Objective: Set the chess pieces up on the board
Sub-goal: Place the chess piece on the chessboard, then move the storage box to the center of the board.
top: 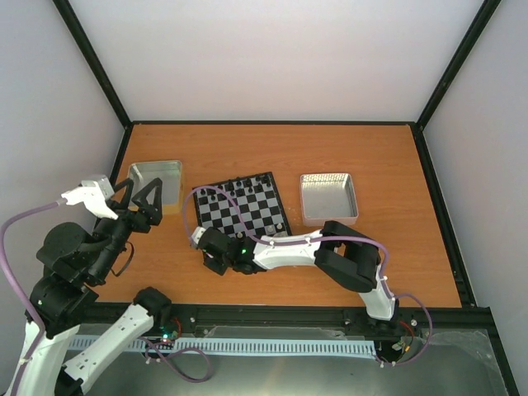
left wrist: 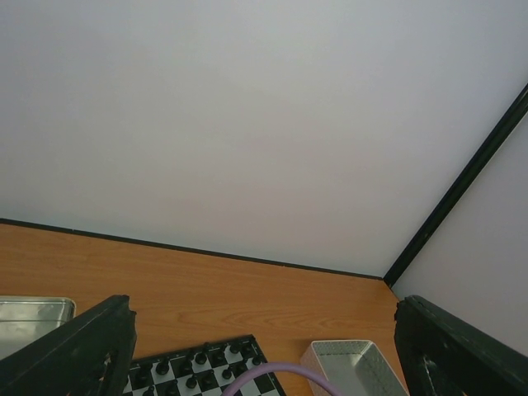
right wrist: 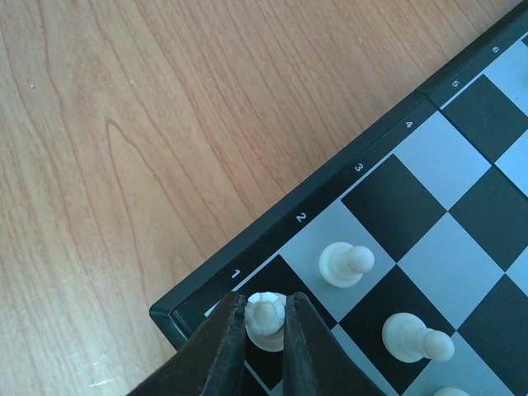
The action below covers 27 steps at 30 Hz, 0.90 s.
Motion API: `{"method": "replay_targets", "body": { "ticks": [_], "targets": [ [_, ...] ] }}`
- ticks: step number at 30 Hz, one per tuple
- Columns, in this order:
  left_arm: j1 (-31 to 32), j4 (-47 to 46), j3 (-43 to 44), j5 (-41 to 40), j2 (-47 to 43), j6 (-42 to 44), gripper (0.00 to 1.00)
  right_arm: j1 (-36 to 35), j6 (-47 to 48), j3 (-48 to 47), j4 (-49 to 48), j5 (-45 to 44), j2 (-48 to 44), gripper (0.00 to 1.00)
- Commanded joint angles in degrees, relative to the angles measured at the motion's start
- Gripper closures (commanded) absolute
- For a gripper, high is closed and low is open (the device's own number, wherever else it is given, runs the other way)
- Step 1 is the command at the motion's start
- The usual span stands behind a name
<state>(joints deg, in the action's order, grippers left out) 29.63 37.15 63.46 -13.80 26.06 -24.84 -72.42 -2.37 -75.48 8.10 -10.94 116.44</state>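
Observation:
The board (top: 247,210) lies mid-table, with black pieces (top: 235,188) along its far rows. My right gripper (right wrist: 266,320) sits low over the board's (right wrist: 429,190) corner square beside the "1" mark. It is shut on a cream-white rook (right wrist: 266,310) standing upright on that dark square, one finger (right wrist: 221,351) pressed to each side. Two white pawns (right wrist: 345,264) (right wrist: 412,337) stand on neighbouring squares. From above, the right gripper (top: 208,241) is at the board's near-left corner. My left gripper (top: 137,200) hangs open and empty to the left, well above the table, its fingers (left wrist: 82,355) wide apart.
A silver tray (top: 157,183) sits left of the board, just beyond my left gripper. A second tray (top: 328,198) is right of the board, also seen as a white perforated tray (left wrist: 351,367) in the left wrist view. A purple cable (left wrist: 272,373) arcs over the board. Black frame posts edge the table.

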Motion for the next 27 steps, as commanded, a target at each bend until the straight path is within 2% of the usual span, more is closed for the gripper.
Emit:
{"method": "replay_targets", "body": {
  "ticks": [1,17,22,27],
  "targets": [
    [-0.18,0.73,-0.26,-0.41,-0.50,-0.56,0.13,-0.44,-0.35,-0.98,0.86,-1.07,-0.77,0.83],
    [-0.18,0.05,1.21,-1.52,-0.65,-0.56,0.12,0.17,-5.08,-0.45,1.33,-2.43,-12.20,0.62],
    [-0.18,0.12,-0.17,-1.27,-0.56,-0.86,0.12,5.26,-12.02,4.75,3.00,-2.91,-19.73,0.56],
    [-0.18,-0.07,-5.05,0.25,-1.18,-1.97,0.09,14.57,-19.01,11.60,10.80,-4.97,-30.74,0.52]
  ]
}}
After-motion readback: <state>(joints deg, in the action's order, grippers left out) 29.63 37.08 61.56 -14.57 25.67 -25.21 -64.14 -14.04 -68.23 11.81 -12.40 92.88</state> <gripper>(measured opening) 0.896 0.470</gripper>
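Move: The white rook is in the right hand's closed fingers over the near-left corner square, its middle about 1 cm below the hand point. One pawn stands some 3 cm straight ahead of that hand, another 3 cm ahead and 3 cm to its right, and the next back-row piece 3 cm to the right and 1 cm farther out, their middles all roughly 2 cm lower. From the idle left hand, the rook is about 11 cm to the right, 1 cm farther out and some 38 cm below. Staying in place over the corner square at first, the right hand opens its fingers to about half their span and lets go of the rook, then pulls straight up off it by some 10 cm between the neighbouring pieces. Still rising to about 13 cm, it swings right and a little forward over the board, faster and faster, the fingers tilting up from their steep downward slant and the wrist turning clockwise, each by roughly 15 degrees. ##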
